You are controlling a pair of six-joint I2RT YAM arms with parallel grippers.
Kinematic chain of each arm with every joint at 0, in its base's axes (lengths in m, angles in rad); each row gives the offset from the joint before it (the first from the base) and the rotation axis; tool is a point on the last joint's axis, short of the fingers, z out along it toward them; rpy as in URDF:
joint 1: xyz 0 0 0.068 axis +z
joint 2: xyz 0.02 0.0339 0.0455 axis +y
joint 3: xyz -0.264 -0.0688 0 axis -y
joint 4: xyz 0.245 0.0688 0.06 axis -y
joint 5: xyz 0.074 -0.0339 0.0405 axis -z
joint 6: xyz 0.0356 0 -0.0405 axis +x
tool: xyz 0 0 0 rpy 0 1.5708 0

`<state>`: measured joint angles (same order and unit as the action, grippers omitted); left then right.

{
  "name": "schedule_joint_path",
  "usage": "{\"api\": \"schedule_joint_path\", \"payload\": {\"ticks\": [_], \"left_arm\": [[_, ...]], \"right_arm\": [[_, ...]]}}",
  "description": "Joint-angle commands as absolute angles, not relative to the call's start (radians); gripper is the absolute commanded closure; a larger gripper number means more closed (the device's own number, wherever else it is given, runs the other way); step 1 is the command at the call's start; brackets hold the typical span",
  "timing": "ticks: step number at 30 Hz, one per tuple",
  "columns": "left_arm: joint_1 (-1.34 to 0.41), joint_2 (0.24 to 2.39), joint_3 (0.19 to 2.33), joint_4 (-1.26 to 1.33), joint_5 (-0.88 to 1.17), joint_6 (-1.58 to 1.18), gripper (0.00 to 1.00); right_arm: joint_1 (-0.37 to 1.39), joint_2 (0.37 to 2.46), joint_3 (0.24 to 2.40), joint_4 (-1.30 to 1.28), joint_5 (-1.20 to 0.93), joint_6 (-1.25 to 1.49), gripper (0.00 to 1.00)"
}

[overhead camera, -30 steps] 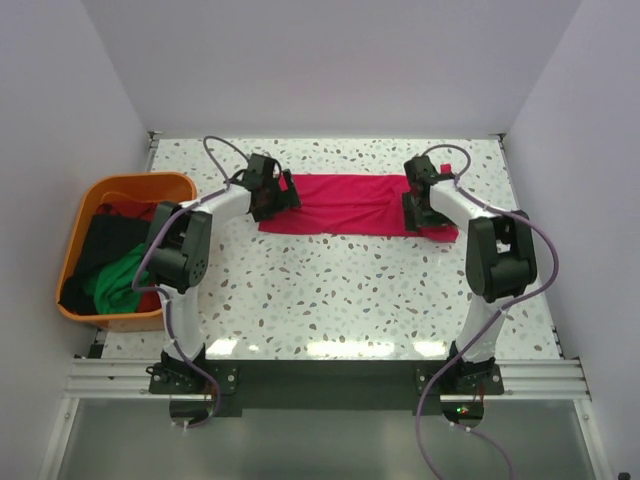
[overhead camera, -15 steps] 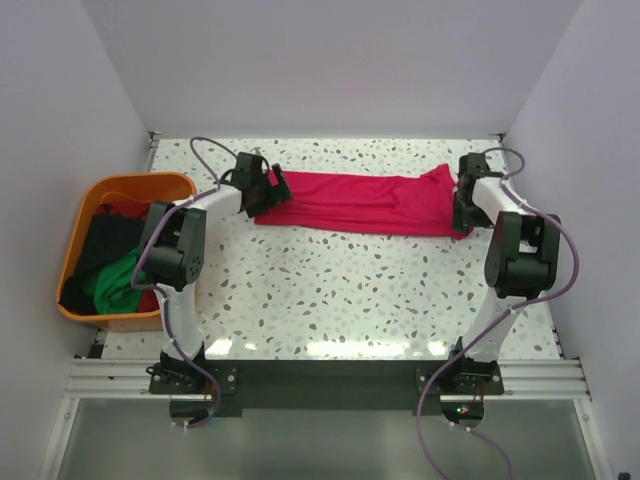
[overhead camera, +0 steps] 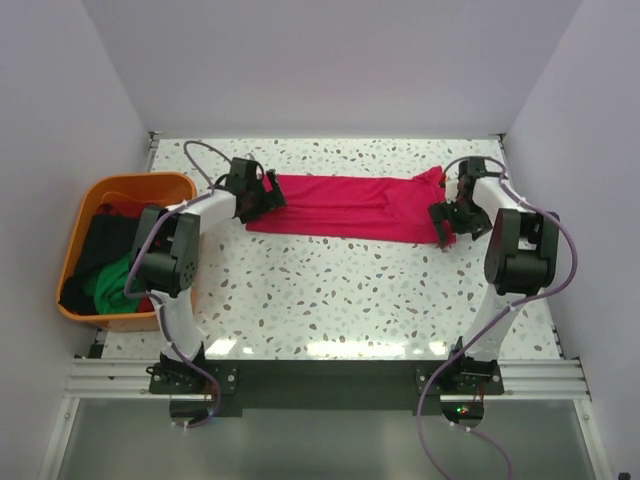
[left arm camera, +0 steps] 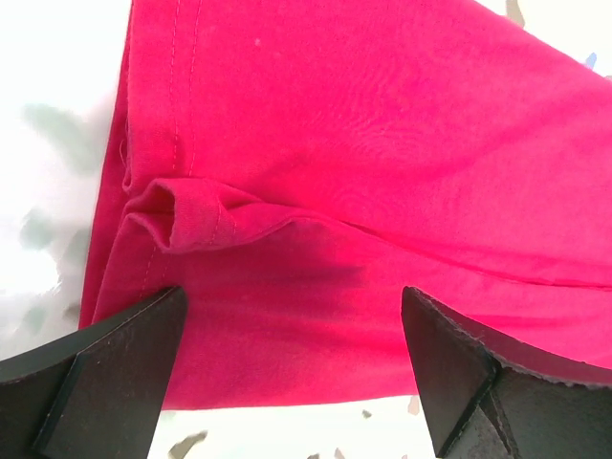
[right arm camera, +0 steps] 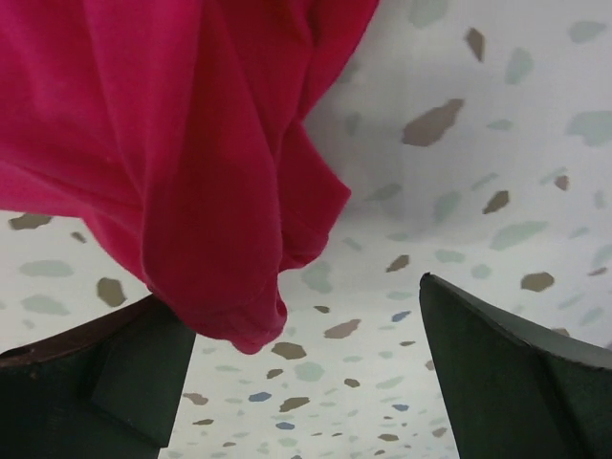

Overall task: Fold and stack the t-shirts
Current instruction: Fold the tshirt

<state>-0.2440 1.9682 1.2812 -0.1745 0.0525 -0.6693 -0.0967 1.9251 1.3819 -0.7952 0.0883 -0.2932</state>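
A crimson-pink t-shirt (overhead camera: 350, 205) lies folded into a long strip across the far part of the table. My left gripper (overhead camera: 268, 197) stands open over the strip's left end. In the left wrist view the cloth (left arm camera: 363, 172) with its sleeve hem fills the space between and beyond the fingers of the left gripper (left arm camera: 292, 373). My right gripper (overhead camera: 443, 222) is open at the right end. There a bunched corner of the shirt (right arm camera: 172, 143) hangs by the left finger of the right gripper (right arm camera: 306, 373), and bare table shows between the fingers. Green (overhead camera: 115, 280), black (overhead camera: 105, 240) and dark red (overhead camera: 125, 210) t-shirts lie heaped in the tub.
An orange plastic tub (overhead camera: 135, 185) stands at the left edge of the speckled table (overhead camera: 330, 290). White walls close in the table at the back and on both sides. Both arm bases are bolted at the near edge.
The right gripper swung out to the right and then came slightly nearer at the shirt's end. The left gripper drifted left. The strip now lies longer and a little further left.
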Motion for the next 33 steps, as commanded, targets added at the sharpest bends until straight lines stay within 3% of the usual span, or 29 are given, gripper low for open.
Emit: {"api": "schedule_joint_path", "payload": {"ticks": [1, 9, 15, 23, 29, 33], "left_arm": [[-0.224, 1.918, 1.177, -0.324, 0.015, -0.638, 0.0], [-0.232, 1.707, 1.089, -0.385, 0.034, -0.621, 0.0], [-0.239, 1.649, 1.164, -0.407, 0.012, -0.603, 0.0], [-0.239, 1.815, 1.301, -0.333, 0.072, -0.6, 0.0], [-0.241, 1.908, 1.286, -0.284, 0.063, -0.601, 0.0], [-0.255, 1.905, 1.163, -0.259, 0.08, -0.623, 0.0]], "right_arm": [[-0.098, 1.879, 1.41, -0.853, -0.081, -0.335, 0.01], [-0.078, 1.608, 1.373, -0.752, -0.296, -0.092, 0.01], [0.021, 1.537, 1.244, -0.618, -0.276, 0.201, 0.01], [0.058, 1.725, 1.288, -0.63, 0.046, 0.495, 0.01], [0.017, 1.893, 1.374, -0.565, -0.02, 0.497, 0.01], [0.017, 2.032, 1.491, -0.581, -0.063, 0.445, 0.01]]}}
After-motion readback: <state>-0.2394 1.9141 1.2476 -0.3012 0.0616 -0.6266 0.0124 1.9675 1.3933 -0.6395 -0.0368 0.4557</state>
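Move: Both open grippers are at cloth height at the t-shirt's two ends. From my left hand, the left edge is about 5 cm to the left and 2 cm ahead, the shirt's middle some 24 cm right and 2 cm ahead, and the orange bin about 37 cm left and 11 cm back. From my right hand, the bunched right edge is about 4 cm left and 2 cm ahead, the shirt's middle 31 cm left and 9 cm ahead. My left hand, fingers still open, drags the t-shirt's left end about 8 cm back towards me and slightly left, then hops up and forward some 5 cm and comes down on the cloth again. My right hand briefly pushes the right edge inward, arcs leftward about 13 cm high while turning some 30 degrees clockwise, sinks open over the bunched edge, drifting back right, and finishes nudging forward. ##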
